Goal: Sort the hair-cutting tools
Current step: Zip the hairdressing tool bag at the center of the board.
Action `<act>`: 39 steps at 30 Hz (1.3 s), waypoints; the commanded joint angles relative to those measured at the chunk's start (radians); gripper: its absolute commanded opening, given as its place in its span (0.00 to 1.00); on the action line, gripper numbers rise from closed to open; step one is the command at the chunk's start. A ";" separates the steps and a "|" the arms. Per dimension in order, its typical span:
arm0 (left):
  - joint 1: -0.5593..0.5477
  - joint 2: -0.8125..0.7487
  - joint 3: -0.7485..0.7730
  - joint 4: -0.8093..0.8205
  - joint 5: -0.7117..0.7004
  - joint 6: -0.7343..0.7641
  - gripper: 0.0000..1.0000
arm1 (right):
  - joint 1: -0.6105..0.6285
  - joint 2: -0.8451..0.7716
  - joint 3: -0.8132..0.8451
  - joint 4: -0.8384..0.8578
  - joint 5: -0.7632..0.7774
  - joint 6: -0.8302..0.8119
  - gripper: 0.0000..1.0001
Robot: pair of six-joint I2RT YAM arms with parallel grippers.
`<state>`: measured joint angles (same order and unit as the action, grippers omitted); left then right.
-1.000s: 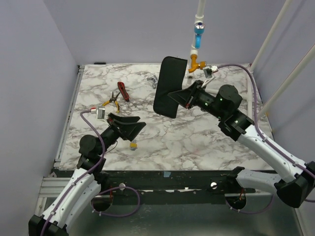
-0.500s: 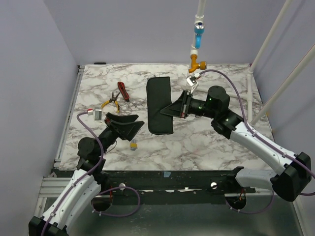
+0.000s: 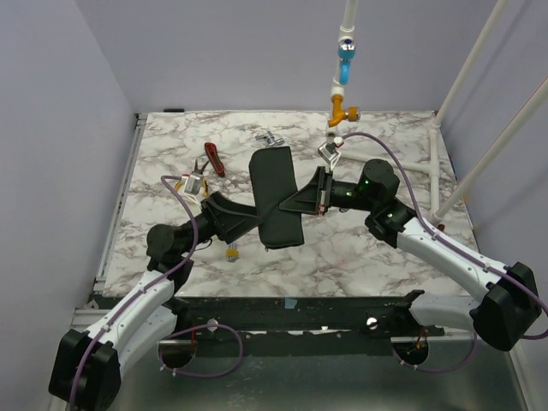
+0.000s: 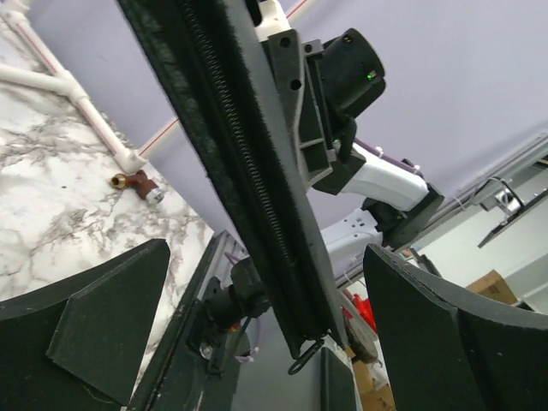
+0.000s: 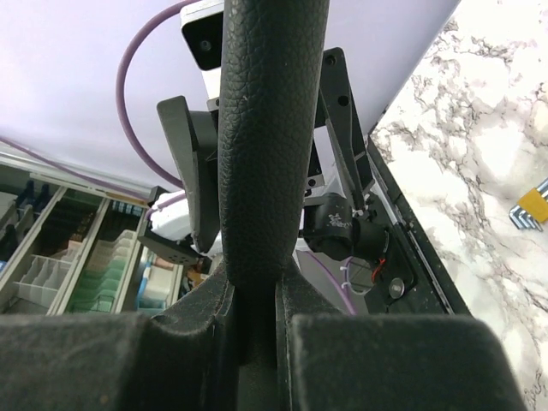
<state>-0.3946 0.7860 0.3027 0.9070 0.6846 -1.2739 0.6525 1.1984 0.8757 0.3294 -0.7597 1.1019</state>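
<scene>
My right gripper (image 3: 312, 198) is shut on the edge of a black zippered pouch (image 3: 276, 193) and holds it over the middle of the table. In the right wrist view the pouch (image 5: 267, 128) rises from between the pads, where the gripper (image 5: 257, 338) pinches it. My left gripper (image 3: 255, 220) stands open at the pouch's near end. In the left wrist view the zipper edge (image 4: 248, 180) runs between the wide fingers (image 4: 103, 325) without touching them. A small silver metal fitting lies at the back of the table. The comb is out of view.
Yellow-handled pliers (image 3: 181, 181) and a red-handled tool (image 3: 214, 159) lie at the back left. A small yellow piece (image 3: 231, 253) sits near the front. A white pipe with blue and orange fittings (image 3: 344, 81) hangs at the back, and white pipes (image 3: 411, 163) run along the right side.
The right arm has swung the pouch down and to the left, lower over the table. The left arm has reached forward, and its open jaws now straddle the pouch's near end.
</scene>
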 commanded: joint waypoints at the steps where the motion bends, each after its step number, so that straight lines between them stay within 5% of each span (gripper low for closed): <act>1: 0.002 0.013 0.022 0.130 0.060 -0.067 0.98 | -0.007 -0.003 -0.020 0.093 -0.025 0.059 0.01; 10: -0.004 0.077 0.046 0.141 0.079 -0.085 0.92 | -0.007 0.059 -0.042 0.127 -0.023 0.105 0.01; 20: -0.016 0.226 0.054 0.320 0.127 -0.166 0.40 | -0.007 0.140 -0.017 0.085 -0.037 0.151 0.01; 23: -0.017 0.257 0.048 0.380 0.128 -0.194 0.34 | -0.007 0.156 -0.009 0.081 -0.050 0.149 0.01; 31: -0.017 0.242 0.033 0.356 0.091 -0.177 0.23 | -0.014 0.159 -0.001 0.045 -0.072 0.101 0.50; 39: -0.018 0.126 0.048 0.133 0.008 -0.073 0.26 | -0.016 0.150 -0.034 0.069 -0.128 0.068 0.56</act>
<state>-0.4046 0.9932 0.3248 1.0916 0.7612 -1.4151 0.6384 1.3422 0.8555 0.4007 -0.8345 1.1999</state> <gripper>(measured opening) 0.257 0.559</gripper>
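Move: The hairdressing tool bag is already held up in the right hand's fingers, its middle about 3 cm ahead and 2 cm left of them, level. From the open left hand that middle lies some 5 cm ahead and 6 cm to the right, at about its height. The right fingertips stand roughly 2 cm ahead and 6 cm right of the left hand, the zip pull about 8 cm back and 3 cm right of it. Left hand eases some 2 cm right, pinching the bag's zip-side edge; right sinks about 4 cm, then opens. ##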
